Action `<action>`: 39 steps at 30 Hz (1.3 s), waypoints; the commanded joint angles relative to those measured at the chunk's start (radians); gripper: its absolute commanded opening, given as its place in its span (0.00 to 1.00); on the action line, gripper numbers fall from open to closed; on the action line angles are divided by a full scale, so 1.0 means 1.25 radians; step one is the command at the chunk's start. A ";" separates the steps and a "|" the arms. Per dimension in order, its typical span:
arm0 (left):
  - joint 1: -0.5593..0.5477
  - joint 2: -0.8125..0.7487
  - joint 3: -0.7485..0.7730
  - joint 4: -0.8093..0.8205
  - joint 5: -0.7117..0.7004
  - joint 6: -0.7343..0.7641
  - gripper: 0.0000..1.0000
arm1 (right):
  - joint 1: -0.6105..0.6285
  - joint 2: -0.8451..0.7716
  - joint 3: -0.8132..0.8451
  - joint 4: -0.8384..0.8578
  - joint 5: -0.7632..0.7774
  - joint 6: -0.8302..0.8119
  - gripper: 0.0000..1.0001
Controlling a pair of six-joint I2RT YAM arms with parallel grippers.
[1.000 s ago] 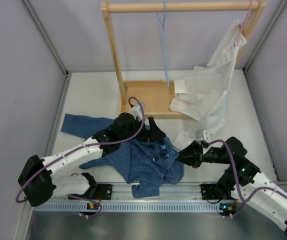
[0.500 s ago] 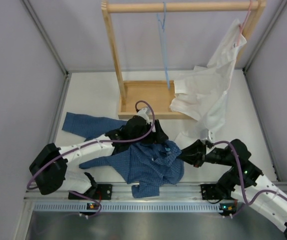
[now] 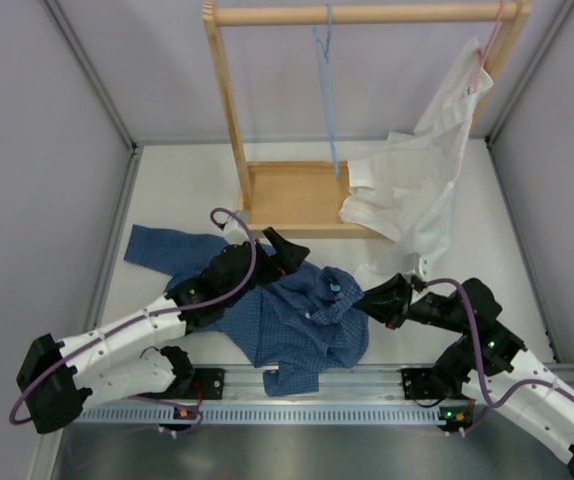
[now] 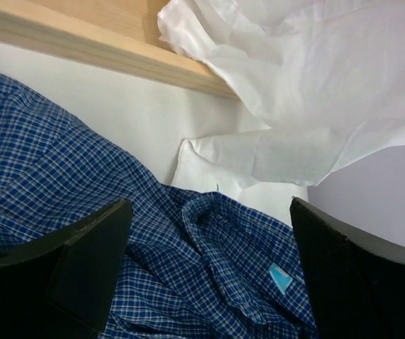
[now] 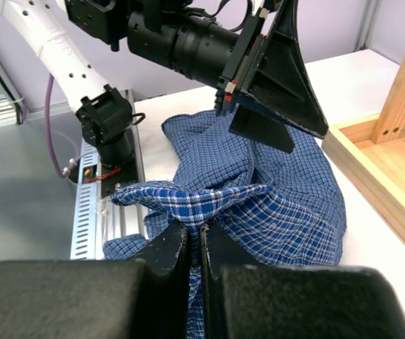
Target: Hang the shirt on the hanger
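The blue checked shirt (image 3: 302,318) lies crumpled on the table between the two arms, collar and a light blue label facing up. My left gripper (image 3: 285,250) hovers open over the shirt's (image 4: 188,275) back left edge; in the left wrist view the gripper (image 4: 209,215) has nothing between its fingers and the collar lies below the gap. My right gripper (image 3: 375,300) is shut on a raised fold of the shirt (image 5: 280,191) at its right edge, the cloth pinched in the gripper (image 5: 201,229). The light blue hanger (image 3: 329,90) hangs from the wooden rod, far behind.
A wooden rack (image 3: 225,100) with a tray base (image 3: 292,195) stands at the back. A white shirt (image 3: 417,190) drapes from a pink hanger (image 3: 487,50) down onto the tray and table. One blue sleeve (image 3: 162,248) stretches left. Grey walls close in both sides.
My left gripper has drawn back to the left off the collar, which now shows uncovered with its label. The right gripper keeps its hold and has shifted slightly.
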 commanded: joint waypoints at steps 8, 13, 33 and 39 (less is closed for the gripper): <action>-0.099 0.116 0.040 0.015 0.019 -0.143 0.89 | 0.010 -0.007 0.010 0.029 0.017 -0.019 0.00; -0.113 0.154 0.056 0.048 0.062 -0.143 0.49 | 0.010 -0.014 0.003 0.030 0.028 -0.018 0.00; -0.117 -0.017 0.209 -0.042 -0.214 0.316 0.00 | 0.011 0.019 -0.051 0.074 0.072 0.042 0.13; -0.143 -0.042 0.152 -0.022 -0.151 0.468 0.00 | 0.011 0.020 -0.015 -0.055 0.182 0.083 0.99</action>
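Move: The blue shirt's upper fold lies about 6 cm to the left hand's right, 4 cm back and 5 cm below its open fingers. The shirt's light-blue tag is some 9 cm right of this hand, 7 cm back and 4 cm below. The rack base's front bar lies roughly 8 cm ahead, 4 cm right and 14 cm below. From the right hand, already pinching the shirt, the fold is about 8 cm left, 5 cm ahead and 7 cm down. The shirt's upper fold, still pinched by the right hand, is taken by the left: its open fingers go right, down and back about 5 cm each way, close on the cloth beside the tag, then carry it up some 15 cm, with forward and left, fingertips tipping up about 20 degrees. Late on, the right hand sinks about 3 cm, eases forward and opens wide, ending its pinch. ##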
